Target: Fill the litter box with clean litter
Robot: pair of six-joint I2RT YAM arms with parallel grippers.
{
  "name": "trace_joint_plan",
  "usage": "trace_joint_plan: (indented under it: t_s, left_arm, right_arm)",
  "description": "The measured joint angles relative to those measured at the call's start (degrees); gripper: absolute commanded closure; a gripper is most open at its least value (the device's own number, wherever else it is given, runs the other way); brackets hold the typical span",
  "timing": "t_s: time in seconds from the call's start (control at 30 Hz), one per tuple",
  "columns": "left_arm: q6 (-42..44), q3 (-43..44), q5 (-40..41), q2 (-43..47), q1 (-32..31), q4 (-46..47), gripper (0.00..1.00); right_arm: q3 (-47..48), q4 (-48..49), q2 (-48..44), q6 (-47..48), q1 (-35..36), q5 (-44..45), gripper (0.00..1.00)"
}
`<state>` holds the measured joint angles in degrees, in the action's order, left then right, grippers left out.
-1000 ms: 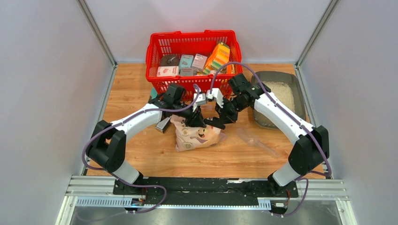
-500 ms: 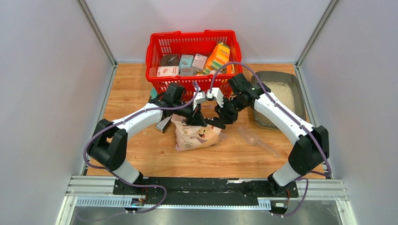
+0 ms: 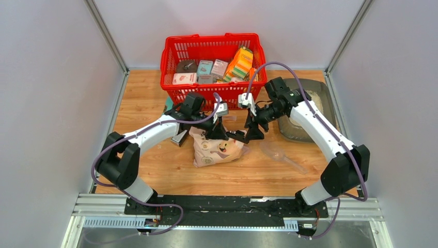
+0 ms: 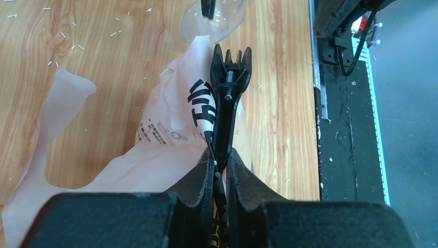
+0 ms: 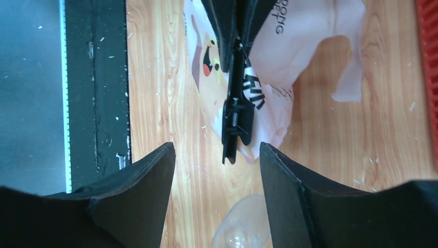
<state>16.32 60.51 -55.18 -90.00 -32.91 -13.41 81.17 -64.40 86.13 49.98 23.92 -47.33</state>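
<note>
The grey litter box sits at the back right, and my right arm crosses over it. Clean litter shows as a pale patch inside it. A pinkish bag with a cartoon cat lies mid-table. My left gripper is shut on a black clip that sits on the bag's top edge. My right gripper stands open just right of the clip, with nothing between its fingers.
A clear plastic scoop lies on the wood right of the bag. A red mesh basket full of packages stands at the back. Scattered granules dot the wood. The black base rail runs along the near edge.
My right gripper has opened, let go of the clip and risen a little. The left gripper stays closed on the clip above the bag.
</note>
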Motion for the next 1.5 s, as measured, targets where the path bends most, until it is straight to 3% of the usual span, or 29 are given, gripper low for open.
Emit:
trace_joint_plan:
  t_s: [0.63,0.87,1.13,1.33,1.5]
  left_arm:
    - [0.5,-2.1,0.5,1.5,-0.1,2.7,1.00]
    - [0.2,-2.1,0.6,1.5,-0.1,2.8,1.00]
    - [-0.6,-2.1,0.9,1.5,-0.3,3.0,1.00]
    - [-1.1,-2.1,1.1,1.5,-0.3,3.0,1.00]
    - [-1.5,-2.1,1.6,1.5,-0.4,3.0,0.83]
  right_arm:
    - [-1.7,5.0,3.0,-0.1,2.8,-2.6,0.42]
    - [-2.8,7.4,3.4,-1.2,3.4,-1.5,0.55]
    - [-3.1,9.0,3.7,-2.2,3.6,-0.7,0.58]
    - [-3.3,9.5,3.7,-2.4,3.9,0.3,0.75]
    - [-3.3,9.7,3.7,-2.8,4.0,0.7,0.85]
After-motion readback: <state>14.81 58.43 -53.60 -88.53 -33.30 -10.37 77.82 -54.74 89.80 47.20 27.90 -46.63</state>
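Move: The black clip's free end is about 3 cm left of the right hand, 3 cm below and 1 cm ahead; from the left hand, which already pinches the clip and bag edge, it is some 9 cm right and 1 cm back, about level. Counted from the right hand, the litter bag's middle is some 13 cm left, 2 cm back and 12 cm lower; the clear scoop lies 13 cm right, 2 cm back on the table. Bring the right gripper in from the right, about 3 cm left and 3 cm down towards the clip's free end, going mostly left first, then sinking with a slight drift forward. Hold its tilt nearly steady and close the half-open fingers until they pinch the clip around its spring, while the left gripper stays put and keeps its grip on the clip and bag edge. ##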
